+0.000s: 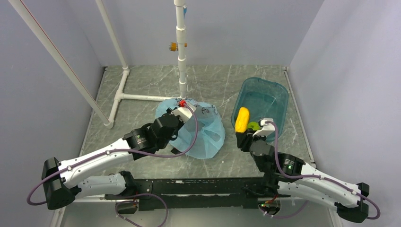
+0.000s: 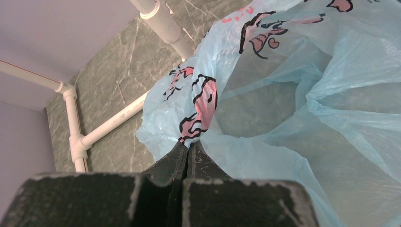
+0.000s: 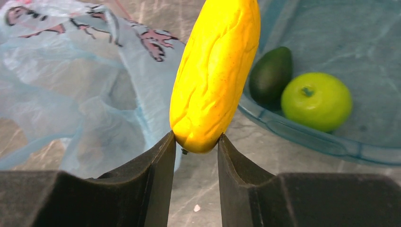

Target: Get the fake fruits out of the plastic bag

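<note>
The light blue plastic bag (image 1: 203,130) lies mid-table; its pink and black print shows in the left wrist view (image 2: 203,101). My left gripper (image 2: 190,144) is shut on the bag's edge and holds it up. My right gripper (image 3: 196,139) is shut on the end of the yellow-orange elongated fruit (image 3: 215,71), held above the table near the teal tub's front left rim; it also shows in the top view (image 1: 241,119). The dark green oval fruit (image 3: 270,75) and the bright green apple (image 3: 317,100) lie inside the tub, the apple also in the top view (image 1: 254,126).
The rigid teal tub (image 1: 279,97) stands at the right back. A white pipe frame (image 1: 182,52) with a floor bar (image 1: 142,97) stands behind and left of the bag. Grey walls close in on both sides.
</note>
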You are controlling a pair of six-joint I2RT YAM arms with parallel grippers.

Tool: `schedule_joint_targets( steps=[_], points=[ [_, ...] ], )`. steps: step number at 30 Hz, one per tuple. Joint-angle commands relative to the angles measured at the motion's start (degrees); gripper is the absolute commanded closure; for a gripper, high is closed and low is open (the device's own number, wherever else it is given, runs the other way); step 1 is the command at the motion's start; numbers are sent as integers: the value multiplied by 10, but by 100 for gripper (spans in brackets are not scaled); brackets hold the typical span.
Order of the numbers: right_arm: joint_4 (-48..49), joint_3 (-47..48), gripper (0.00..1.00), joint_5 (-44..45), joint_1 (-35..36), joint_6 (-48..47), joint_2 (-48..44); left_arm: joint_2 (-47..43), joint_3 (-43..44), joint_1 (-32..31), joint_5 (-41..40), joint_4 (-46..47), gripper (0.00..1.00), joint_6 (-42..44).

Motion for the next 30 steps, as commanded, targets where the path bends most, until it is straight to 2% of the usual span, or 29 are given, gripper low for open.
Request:
schedule_joint_targets(
  steps=[1, 6, 13, 18, 23, 27, 30],
  points=[
    [-92, 45, 100, 105, -4, 79, 21, 0, 25, -2, -8, 2, 100, -5],
    [-132, 82, 100, 132, -41, 90, 78, -11, 17, -2, 16, 11, 100, 1],
    [-108, 120, 100, 31, -219, 40, 176, -21, 16, -3, 32, 10, 100, -1],
    [-143, 150, 100, -54, -356, 28, 270, -30, 10, -3, 35, 19, 100, 4],
    [-160, 150, 100, -72, -414, 20, 312, -32, 9, -3, 43, 20, 100, 5],
    [-142, 140, 85, -107, -451, 6, 318, -36, 12, -3, 46, 15, 100, 2],
    [-129, 131, 84, -124, -469, -1, 313, -43, 7, -3, 50, 24, 100, 7]
  ],
)
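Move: The teal bin that the held yellow fruit is bound for has its middle about 19 cm ahead of the right hand, 15 cm to its right and 16 cm below. Inside, the green apple is roughly 10 cm ahead and 11 cm right, the avocado some 14 cm ahead and 5 cm right, both about 13 cm down; the bag lies about 17 cm left and 9 cm ahead, 11 cm down. From the left hand the bin is some 40 cm right, 14 cm ahead and 21 cm below. The yellow fruit, still pinched by its near end in the right fingers, is carried about 14 cm to the right, then also forward and, in the second half, down some 7 cm, over the bin's near edge and past the apple to its right. On the way the wrist swings clockwise and tips its fingers down by some 30 degrees, slowing at the end with the grip kept. ##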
